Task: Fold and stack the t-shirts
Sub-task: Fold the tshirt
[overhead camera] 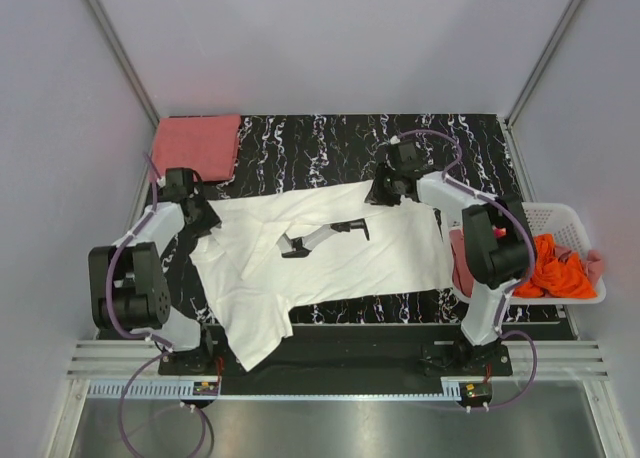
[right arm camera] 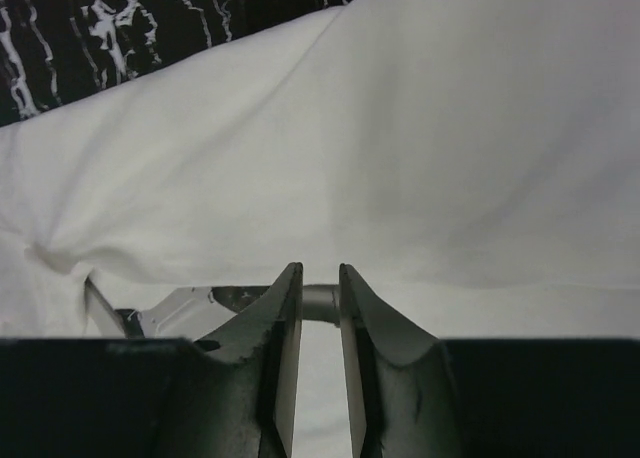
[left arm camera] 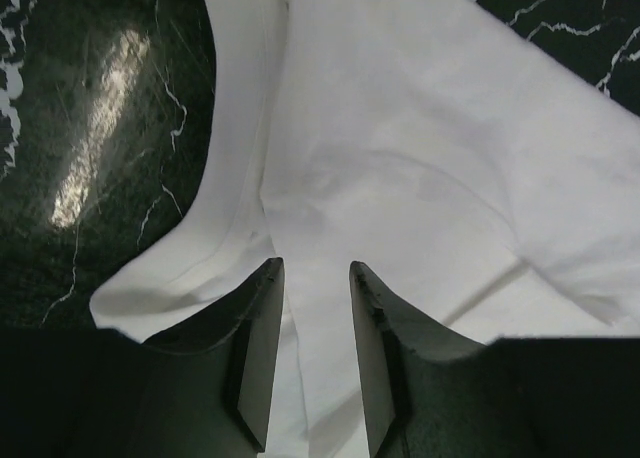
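A cream-white t-shirt (overhead camera: 330, 248) lies spread and rumpled across the black marbled table (overhead camera: 330, 143), one sleeve hanging toward the near edge. My left gripper (overhead camera: 207, 221) sits at the shirt's left edge. In the left wrist view its jaws (left arm camera: 315, 268) stand apart over flat white cloth (left arm camera: 400, 138), a fold line running between them. My right gripper (overhead camera: 383, 193) is at the shirt's far right edge. Its jaws (right arm camera: 320, 268) are narrowly parted low over the cloth (right arm camera: 400, 128), which rises in a fold just ahead. A folded salmon-pink t-shirt (overhead camera: 197, 143) rests at the back left corner.
A white slatted basket (overhead camera: 560, 218) stands off the table's right side, holding an orange t-shirt (overhead camera: 555, 266) and some pink cloth (overhead camera: 595, 266). Grey walls and metal rails enclose the back and sides.
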Controlling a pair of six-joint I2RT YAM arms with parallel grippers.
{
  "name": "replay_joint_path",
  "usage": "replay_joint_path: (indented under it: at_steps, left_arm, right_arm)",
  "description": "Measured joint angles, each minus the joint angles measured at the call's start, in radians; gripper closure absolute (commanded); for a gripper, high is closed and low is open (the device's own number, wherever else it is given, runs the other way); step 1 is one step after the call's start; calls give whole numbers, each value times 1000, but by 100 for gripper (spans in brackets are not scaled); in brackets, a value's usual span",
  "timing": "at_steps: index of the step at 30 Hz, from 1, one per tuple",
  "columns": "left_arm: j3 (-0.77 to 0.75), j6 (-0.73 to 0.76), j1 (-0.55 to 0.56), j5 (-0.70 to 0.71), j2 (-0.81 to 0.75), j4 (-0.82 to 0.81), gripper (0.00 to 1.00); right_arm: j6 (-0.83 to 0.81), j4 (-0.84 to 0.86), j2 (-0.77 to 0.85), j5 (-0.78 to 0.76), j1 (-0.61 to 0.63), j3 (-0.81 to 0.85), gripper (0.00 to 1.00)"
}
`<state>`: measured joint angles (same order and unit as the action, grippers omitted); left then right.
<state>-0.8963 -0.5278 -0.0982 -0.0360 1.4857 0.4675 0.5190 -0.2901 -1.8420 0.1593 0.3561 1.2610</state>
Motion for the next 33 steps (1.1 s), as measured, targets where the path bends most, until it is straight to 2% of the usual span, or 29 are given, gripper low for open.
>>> replay_joint_path:
  at_steps: [6,9,18,25,29,33]
  left_arm:
    - [-110,9,-11,64,175,-20,63]
    - [-135,19,-29,85,248,-20,63]
    - [-228,38,-31,118,324,-15,63]
    - [-342,58,-11,103,404,2,62]
    - [-366,73,-4,117,392,26,60]
    - [-314,19,-7,127,237,61,60]
  right_arm:
    - [-37,-55,-176,-119,-4,146,75]
    - [-51,-77,-216,-169,-17,160,75]
    - [-55,-82,-200,-233,-66,138,75]
    - [-71,-79,-199,-237,-75,140,71]
    - [-77,-88,-195,-237,-84,143,69]
    - [-77,-124,-147,-224,-91,141,68]
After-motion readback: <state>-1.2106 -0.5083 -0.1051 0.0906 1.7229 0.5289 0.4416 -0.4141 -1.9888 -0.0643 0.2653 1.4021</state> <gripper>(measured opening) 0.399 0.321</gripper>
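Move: Above the spread white t-shirt, the left hand has the shirt's far-left corner about 9 cm ahead, 5 cm to its left and 5 cm below, with the folded red shirt some 25 cm ahead and 5 cm left. From the right hand, the shirt's far-right corner is roughly 9 cm ahead, 15 cm right and 6 cm down; the far edge runs about 8 cm straight ahead, and the dark print's middle lies 15 cm left and 8 cm back. Sinking about 4 cm to cloth level, the left hand sweeps some 8 cm forward and a little left towards the far-left corner, then rises about 5 cm. The right hand drops over 5 cm as it goes forward 4 cm, then sweeps about 7 cm right, low along the cloth towards the far-right corner, rolling its left side down 15 degrees and lifting slightly last; both grippers stay part open. ##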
